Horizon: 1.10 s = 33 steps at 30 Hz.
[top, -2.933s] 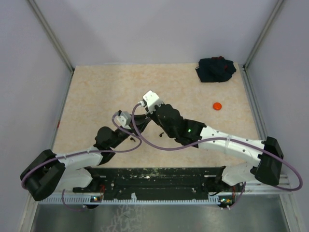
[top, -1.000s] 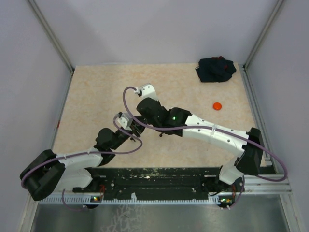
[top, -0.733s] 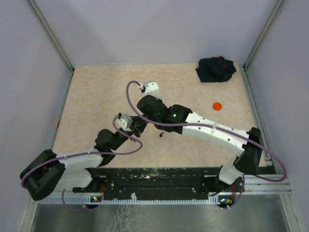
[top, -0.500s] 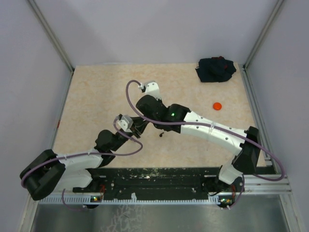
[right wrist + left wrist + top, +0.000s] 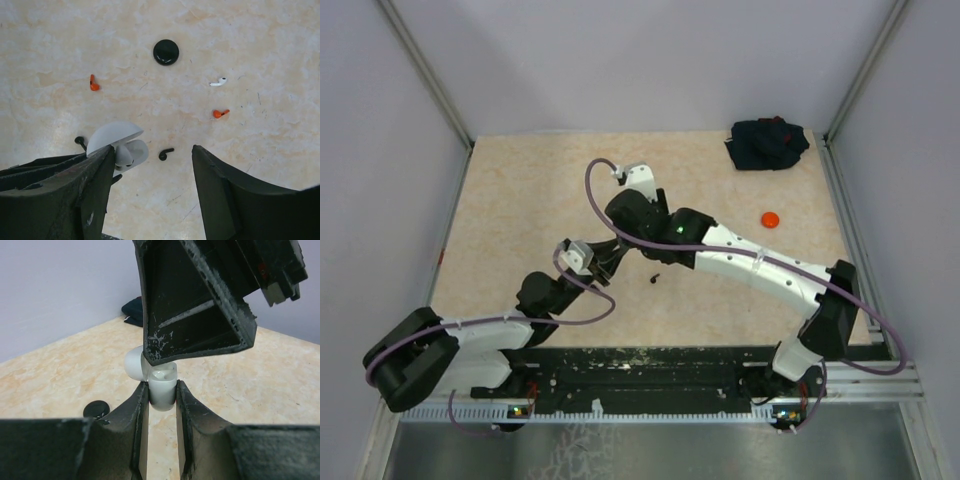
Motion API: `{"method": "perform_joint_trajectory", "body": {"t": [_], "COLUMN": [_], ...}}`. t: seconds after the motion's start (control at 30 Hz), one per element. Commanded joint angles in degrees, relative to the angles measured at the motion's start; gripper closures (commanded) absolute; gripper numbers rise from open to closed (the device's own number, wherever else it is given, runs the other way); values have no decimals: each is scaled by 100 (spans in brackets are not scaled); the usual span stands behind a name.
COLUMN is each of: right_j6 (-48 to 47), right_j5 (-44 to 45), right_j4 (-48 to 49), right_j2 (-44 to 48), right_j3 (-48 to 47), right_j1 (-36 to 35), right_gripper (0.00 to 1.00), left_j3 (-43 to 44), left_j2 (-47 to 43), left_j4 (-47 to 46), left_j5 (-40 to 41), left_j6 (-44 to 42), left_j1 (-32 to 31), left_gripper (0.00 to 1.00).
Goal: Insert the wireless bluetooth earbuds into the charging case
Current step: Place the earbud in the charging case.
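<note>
My left gripper [image 5: 162,386] is shut on a white charging case [image 5: 162,392] and holds it above the table with its lid [image 5: 133,363] open. The case also shows in the right wrist view [image 5: 134,150], with a white earbud [image 5: 122,155] standing in it. My right gripper [image 5: 152,150] is open and empty, directly above the case, with one finger [image 5: 195,305] over it. On the table lie two black earbuds [image 5: 166,152] [image 5: 80,141], two red earbuds [image 5: 93,83] [image 5: 220,113] and one white earbud [image 5: 218,81]. The case is hidden under the right arm [image 5: 680,232] in the top view.
A black round puck [image 5: 166,52] lies on the table beyond the earbuds. A red puck [image 5: 770,219] lies at the right and a dark bundle of cloth [image 5: 767,144] sits in the far right corner. Walls with metal rails ring the table.
My right arm has swung left over my left gripper, then its wrist has drawn up and back a little. My left gripper has kept its grip on the case.
</note>
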State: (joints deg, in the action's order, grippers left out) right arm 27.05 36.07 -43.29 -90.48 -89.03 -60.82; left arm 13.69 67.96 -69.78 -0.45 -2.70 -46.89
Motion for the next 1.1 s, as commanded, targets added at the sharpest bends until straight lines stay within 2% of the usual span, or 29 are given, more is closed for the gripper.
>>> {"method": "perform_joint_trajectory", "body": {"t": [0.0, 0.3, 0.57, 0.67, 0.8, 1.07], "right_j6": [-297, -811, -1759, -1905, -1756, -1802], "right_j5": [-339, -1394, -2112, -2540, -3476, -3253], "right_j4": [256, 580, 627, 892, 1334, 1826], "right_j2": [405, 943, 1029, 1339, 1697, 1129], "right_j3": [-155, 73, 333, 703, 1260, 1832], "right_j1": [133, 321, 422, 748, 1687, 2793], "right_gripper": [37, 36, 36, 37, 39, 42], "left_j3": [-268, -388, -253, -206, -250, -344], "left_j2": [122, 165, 102, 102, 79, -232], "left_j4": [-1000, -836, -646, -597, -511, 202], "left_j5": [281, -1179, -2735, -3185, -3297, -3147], "left_j6": [212, 1139, 1417, 1485, 1546, 1517], "left_j1": [5, 855, 1292, 1476, 1697, 2019], "left_gripper": [100, 100, 100, 100, 100, 100]}}
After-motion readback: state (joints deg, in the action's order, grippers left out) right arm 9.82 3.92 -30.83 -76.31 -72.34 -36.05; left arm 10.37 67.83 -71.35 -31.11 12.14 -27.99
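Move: The next white earbud lies on the table about 12 cm ahead of my right hand, 9 cm to its right and 23 cm below. The orange earbud is some 5 cm nearer to me and 2 cm farther right than that white one; the round black case is about 10 cm to the left of it and 2 cm farther out. The open white charging case is roughly 3 cm left of my right hand, 1 cm back and slightly lower. From my left hand the white earbud lies 14 cm ahead and 14 cm to the right, far below. With the fingers kept open, I lift my right hand about 5 cm off beside the charging case, edge it slightly back while it sinks again, then sweep it right and forward, some 8 cm and 6 cm, away from the case and towards the white earbud on the table. My left hand keeps its pinch on the case, easing about 2.5 cm left and down and turning some 15 degrees clockwise. ##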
